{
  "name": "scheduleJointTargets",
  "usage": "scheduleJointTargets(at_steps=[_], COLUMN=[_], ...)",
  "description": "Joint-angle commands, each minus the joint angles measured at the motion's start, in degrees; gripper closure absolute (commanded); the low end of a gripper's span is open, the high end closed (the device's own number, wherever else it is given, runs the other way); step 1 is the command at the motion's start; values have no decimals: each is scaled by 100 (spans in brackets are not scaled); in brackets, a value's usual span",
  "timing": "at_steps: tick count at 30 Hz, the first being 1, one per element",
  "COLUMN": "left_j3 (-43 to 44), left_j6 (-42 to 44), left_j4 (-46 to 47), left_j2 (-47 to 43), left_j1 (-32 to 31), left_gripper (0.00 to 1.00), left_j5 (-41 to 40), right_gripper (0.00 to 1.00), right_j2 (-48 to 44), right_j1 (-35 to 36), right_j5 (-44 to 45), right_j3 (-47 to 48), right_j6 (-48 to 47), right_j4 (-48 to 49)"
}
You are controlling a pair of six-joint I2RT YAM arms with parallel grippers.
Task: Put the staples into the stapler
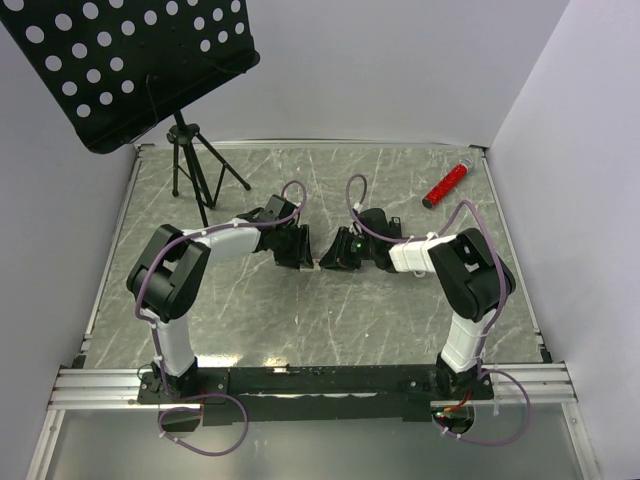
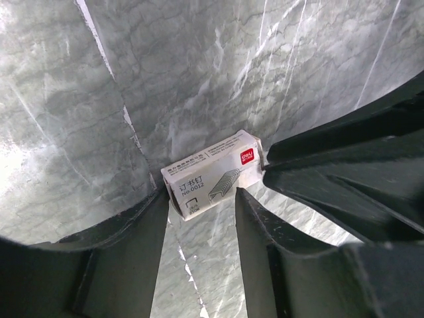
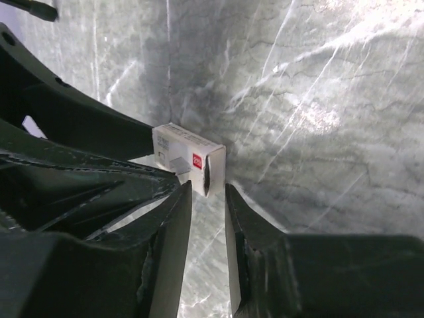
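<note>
The staples box [image 2: 212, 173], cream with a red logo, lies on the marble table between both grippers. My left gripper [image 2: 204, 199] stands open, and the box's lower corner sits just at its fingertips. My right gripper [image 3: 208, 189] is still slightly open at the box's [image 3: 189, 158] other end, where a flap gapes a little. In the top view the left gripper [image 1: 300, 250] and the right gripper [image 1: 332, 255] meet nose to nose at the table's middle and partly hide the box. The stapler is partly hidden behind my right arm in the top view.
A red cylinder [image 1: 445, 185] lies at the back right of the table. A black perforated music stand [image 1: 130, 60] on a tripod [image 1: 195, 170] stands at the back left. White walls close the table's sides and back.
</note>
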Motion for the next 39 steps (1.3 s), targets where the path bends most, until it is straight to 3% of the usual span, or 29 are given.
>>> scheduleJointTargets(at_steps=[1, 17, 39], left_j3=[-81, -90, -291], left_j6=[-150, -185, -167], left_j4=[-28, -37, 8], left_j2=[152, 178, -32], left_j1=[-38, -47, -38], left_gripper=[50, 51, 51], left_j5=[73, 117, -58], right_gripper=[69, 88, 100], right_j2=[85, 164, 94], right_j1=[55, 108, 539], right_j5=[-23, 232, 1392], right_j3=[297, 508, 1378], right_j6=[-242, -593, -1569], right_j4=[-19, -397, -2075])
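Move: The staples box is held between the left fingers, its middle about 2 cm to that hand's right and 1 cm below. From the right hand the box lies about 2 cm to the left, 1 cm back and 1 cm down. The black stapler is some 16 cm right of the right hand and 5 cm ahead, the white tool some 20 cm right and 2 cm ahead, both about 2 cm lower. Right fingers shut at the box's end, tipping about 15 degrees steeper and easing 1 cm forward; left keeps hold. ##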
